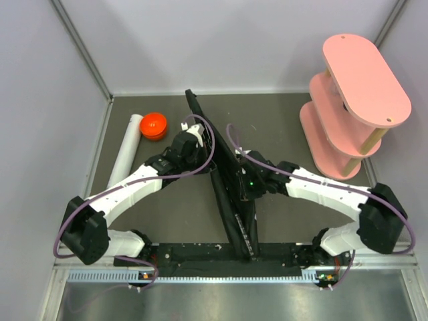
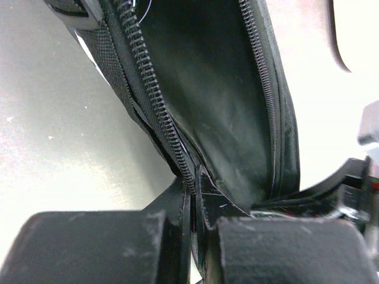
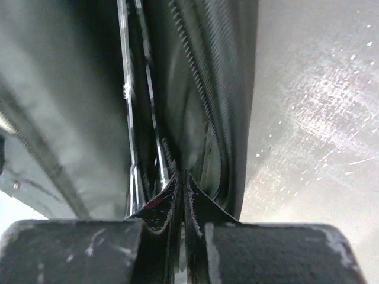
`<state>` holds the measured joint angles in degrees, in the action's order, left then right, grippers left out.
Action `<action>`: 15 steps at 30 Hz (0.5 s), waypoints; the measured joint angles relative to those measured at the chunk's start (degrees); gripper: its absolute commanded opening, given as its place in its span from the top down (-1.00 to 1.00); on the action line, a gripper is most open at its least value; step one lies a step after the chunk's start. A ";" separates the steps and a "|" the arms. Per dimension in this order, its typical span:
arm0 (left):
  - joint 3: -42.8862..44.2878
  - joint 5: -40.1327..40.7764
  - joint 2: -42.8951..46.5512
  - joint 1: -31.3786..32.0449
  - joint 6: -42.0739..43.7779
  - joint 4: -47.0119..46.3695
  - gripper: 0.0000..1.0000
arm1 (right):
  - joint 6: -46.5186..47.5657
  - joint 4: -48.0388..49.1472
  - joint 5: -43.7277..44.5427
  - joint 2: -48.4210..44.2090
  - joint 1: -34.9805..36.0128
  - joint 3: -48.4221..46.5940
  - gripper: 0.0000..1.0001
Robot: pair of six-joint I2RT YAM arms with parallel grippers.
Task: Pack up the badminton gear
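The black racket bag (image 1: 231, 214) stands on its edge, running from the back middle of the table toward the arm bases. Its mouth is unzipped, with zipper teeth along both sides (image 2: 148, 89). My left gripper (image 1: 198, 137) (image 2: 195, 192) is shut on the bag's left zipper edge about midway along. My right gripper (image 1: 245, 179) (image 3: 181, 177) is shut at the bag's other edge (image 3: 213, 89) further toward me. Thin shiny racket frames (image 3: 127, 100) show inside the bag. The white tube (image 1: 127, 150) lies at the back left, with its orange cap (image 1: 154, 126) beside its far end.
A pink tiered oval shelf (image 1: 358, 100) stands at the back right. Grey walls close the table at the back and both sides. Bare table surface (image 1: 180, 214) lies between the bag and the left arm.
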<state>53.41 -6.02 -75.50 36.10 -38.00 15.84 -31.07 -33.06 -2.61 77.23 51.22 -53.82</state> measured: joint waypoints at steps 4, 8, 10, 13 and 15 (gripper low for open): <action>-0.28 -0.22 0.02 0.00 -1.60 -0.90 1.00 | -3.93 -0.39 4.42 5.18 1.66 -2.10 1.00; -0.61 -0.31 0.02 0.00 -3.78 -2.14 1.00 | -6.58 -0.52 6.71 9.16 4.37 -2.86 1.00; -0.63 0.07 0.02 0.00 -4.74 -2.32 1.00 | -7.56 -1.25 7.98 10.32 5.77 -2.84 1.00; -0.63 1.05 0.04 0.07 -5.64 -2.51 1.00 | -8.28 -2.75 9.14 10.23 7.56 -2.62 1.00; -0.63 1.84 0.04 0.07 -5.86 -2.54 1.00 | -8.61 -3.80 9.18 9.81 8.72 -1.60 1.00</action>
<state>52.77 -4.19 -75.46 36.16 -43.86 13.30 -39.68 -36.86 6.57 87.05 59.94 -55.42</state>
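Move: The floor of the open racket bag lies some 8 cm below the right hand, about 2 cm back and level sideways. The two racket shafts inside run past about 3 cm left and 2 cm ahead of it, 7 cm down; the bag's right zip edge is about 3 cm to its right, level fore and aft and 4 cm lower. From the left hand, which grips the left zip edge, that patch of floor is about 12 cm back, 12 cm right and 14 cm down. Into the bag's open mouth, between the racket shafts and the right zip edge, the right hand sinks about 5 cm with its fingers kept shut, then also draws back some 3 cm towards the robot, its fingers tipping to point more steeply down. The left hand keeps its pinch on the left zip edge almost in place, turning only slightly. ##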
